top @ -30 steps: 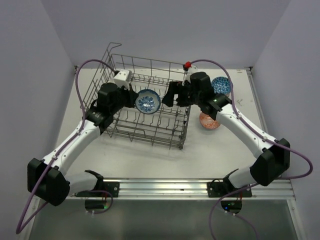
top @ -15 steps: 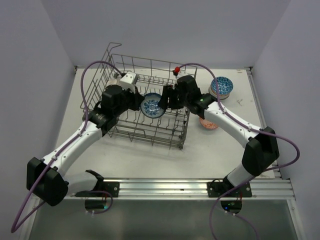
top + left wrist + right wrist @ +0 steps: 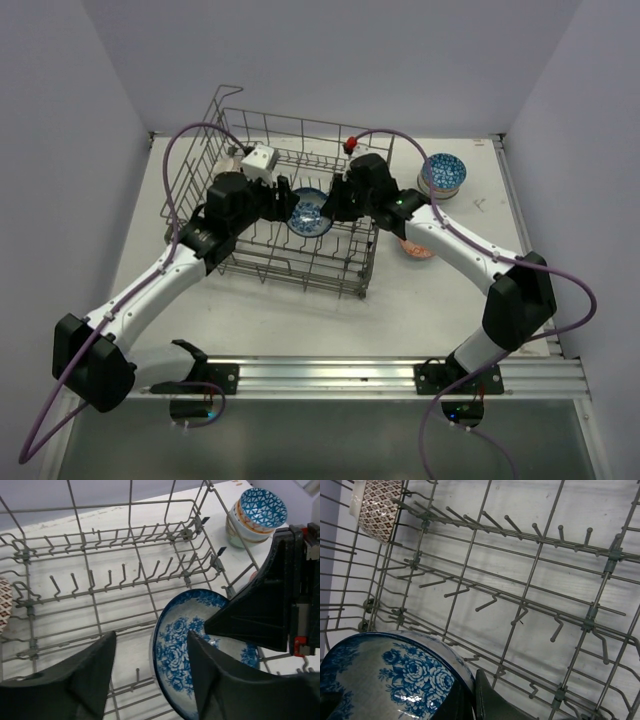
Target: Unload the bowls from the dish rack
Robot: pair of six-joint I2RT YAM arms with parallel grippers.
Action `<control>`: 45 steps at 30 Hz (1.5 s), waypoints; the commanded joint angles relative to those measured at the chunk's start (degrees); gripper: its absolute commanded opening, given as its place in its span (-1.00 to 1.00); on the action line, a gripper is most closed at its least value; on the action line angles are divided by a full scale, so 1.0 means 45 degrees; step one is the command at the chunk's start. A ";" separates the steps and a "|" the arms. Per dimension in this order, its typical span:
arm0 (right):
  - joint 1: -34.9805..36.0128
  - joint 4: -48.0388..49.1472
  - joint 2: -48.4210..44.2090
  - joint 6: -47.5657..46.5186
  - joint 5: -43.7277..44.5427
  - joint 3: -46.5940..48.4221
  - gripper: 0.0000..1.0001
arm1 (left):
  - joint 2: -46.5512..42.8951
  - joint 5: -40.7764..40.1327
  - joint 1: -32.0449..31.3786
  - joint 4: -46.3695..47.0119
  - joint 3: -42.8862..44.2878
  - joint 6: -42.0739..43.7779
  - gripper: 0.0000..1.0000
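A blue-and-white floral bowl (image 3: 308,214) hangs on edge inside the grey wire dish rack (image 3: 262,262). My right gripper (image 3: 471,692) is shut on its rim (image 3: 395,680) from the right side. My left gripper (image 3: 150,680) stands open, one finger (image 3: 85,680) well clear of the bowl (image 3: 182,645) and the other inside it. A red patterned bowl (image 3: 379,505) leans in the rack's far left corner. Outside the rack, a blue triangle-patterned bowl (image 3: 443,172) tops a stack, and a pink bowl (image 3: 415,248) shows under my right arm.
Upright tines (image 3: 535,570) line the rack floor below the held bowl. The rack's raised wire handle (image 3: 225,95) stands at the back left corner. The stacked bowls (image 3: 257,512) sit just beyond the rack's right wall.
My right gripper reached into the rack and shut on the floral bowl's rim. My left gripper, which was holding that bowl, has opened and let go.
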 commanded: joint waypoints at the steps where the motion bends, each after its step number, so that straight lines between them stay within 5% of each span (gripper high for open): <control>1: -0.0081 0.0110 -0.0723 0.0060 0.0746 0.0613 -1.00 | -0.0588 -0.0995 -0.0091 0.0896 -0.0013 0.0167 0.35; 6: -0.0450 -0.0985 -0.1485 -0.0585 0.1840 0.0966 -1.00 | -0.1390 -0.2497 -0.0091 0.0957 -0.0346 0.0499 0.72; 11: -0.3046 -0.1142 -0.3453 -0.0313 0.0908 0.0031 -1.00 | -0.1624 -0.4295 -0.0110 0.0819 -0.0385 0.0558 0.82; 22: -0.6934 -0.2236 -0.6056 -0.0802 0.2095 -0.3169 -1.00 | -0.0981 -0.4454 -0.0110 -0.0002 -0.0034 0.0636 0.84; 45: -0.8186 -0.0186 -0.2503 -0.1485 0.1256 -0.5186 -1.00 | -0.0219 -0.3907 -0.0091 -0.0490 0.0279 0.0636 0.87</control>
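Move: The right hand holds the blue-flowered bowl by its right rim. The red bowl on the table is about 25 cm to that hand's right, roughly level fore-and-aft and 17 cm below; the bowl stack stands some 17 cm farther out than the red bowl and 6 cm farther right. The rack's right side crosses the way about 11 cm to the right, 10 cm down. From the left hand, the red bowl lies about 34 cm to the right, level fore-and-aft, 20 cm below. Rightward in a fast arc, the right hand carries the pinched blue bowl some 30 cm, rising over the rack's side and then sinking to about 11 cm below its start, towards the red bowl, turning clockwise and tipping further down as it goes. Its fingers stay shut. The left fingers spread from half open to wide while that hand draws 6 cm left off the bowl, lifting and settling again. ##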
